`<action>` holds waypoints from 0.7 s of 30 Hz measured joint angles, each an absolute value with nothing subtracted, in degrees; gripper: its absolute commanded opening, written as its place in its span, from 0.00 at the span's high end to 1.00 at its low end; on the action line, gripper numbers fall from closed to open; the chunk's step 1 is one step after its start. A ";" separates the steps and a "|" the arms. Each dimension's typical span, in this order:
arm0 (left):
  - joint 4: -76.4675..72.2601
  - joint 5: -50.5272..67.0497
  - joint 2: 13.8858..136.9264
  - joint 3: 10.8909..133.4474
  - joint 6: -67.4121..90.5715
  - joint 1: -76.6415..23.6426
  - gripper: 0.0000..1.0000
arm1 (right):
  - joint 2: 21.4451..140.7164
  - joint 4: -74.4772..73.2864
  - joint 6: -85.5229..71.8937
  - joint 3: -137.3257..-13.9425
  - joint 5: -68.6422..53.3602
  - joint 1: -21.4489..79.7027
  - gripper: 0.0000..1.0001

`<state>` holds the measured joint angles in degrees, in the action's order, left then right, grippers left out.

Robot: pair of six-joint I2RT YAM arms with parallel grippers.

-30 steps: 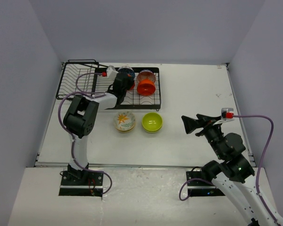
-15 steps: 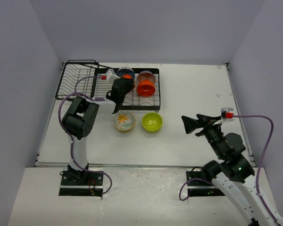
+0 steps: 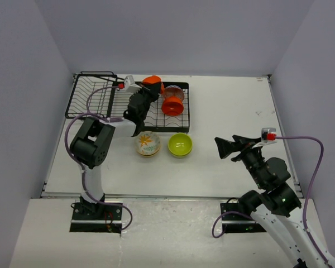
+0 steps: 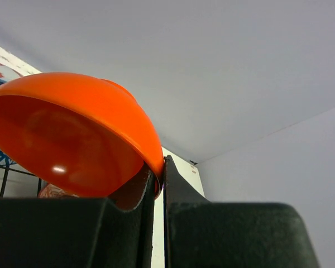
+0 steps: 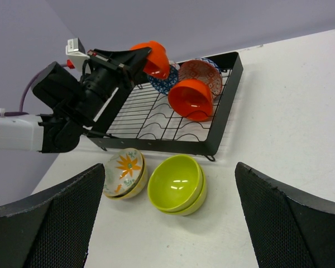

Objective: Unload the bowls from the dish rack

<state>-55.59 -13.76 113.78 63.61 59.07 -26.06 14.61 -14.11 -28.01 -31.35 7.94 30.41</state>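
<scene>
My left gripper is shut on the rim of a glossy orange bowl, holding it tilted in the air above the black wire dish rack. In the rack lie a second orange bowl, a red-patterned bowl and a blue-patterned bowl. In front of the rack, a stack of cream floral bowls and a stack of lime green bowls rest on the table. My right gripper hovers open and empty to their right.
The rack's tilted basket section stands at the far left with nothing showing in it. Walls close in the table on the left, back and right.
My left gripper has lifted the orange bowl up out of the rack and tilted it. The right arm has not moved.
</scene>
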 measured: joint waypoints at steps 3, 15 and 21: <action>-56.34 -13.54 111.31 61.30 58.46 -26.44 1.00 | 14.63 -14.11 -28.01 -31.35 7.90 30.41 0.01; -36.38 -11.40 90.11 58.59 38.22 -36.56 1.00 | 19.73 -15.59 -28.60 -33.10 8.14 30.41 0.01; -22.92 -16.08 77.80 54.24 20.82 -54.26 1.00 | 25.63 -20.18 -29.36 -43.35 10.11 30.41 0.01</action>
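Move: The left gripper already holds one orange bowl above the rack. The green bowls it heads for stand on the table some 22 cm back, 9 cm to the right and 17 cm below; the flowered bowls are equally far back and low, but about 5 cm to the left. The other orange bowl, still in the rack, sits roughly 4 cm back, 6 cm right and 13 cm down. From the right gripper, the green bowls are about 11 cm ahead, 15 cm left and 24 cm below. Bring the left gripper back about 23 cm, gathering speed, and some 10 cm to the right, rising about 8 cm, to carry the orange bowl out over the rack's front towards the space above the green bowls. Roll the hand's left side up by some 40 degrees and swing the fingers clockwise, keeping the rim pinched. Dip the open, empty right gripper slightly, then raise it. ##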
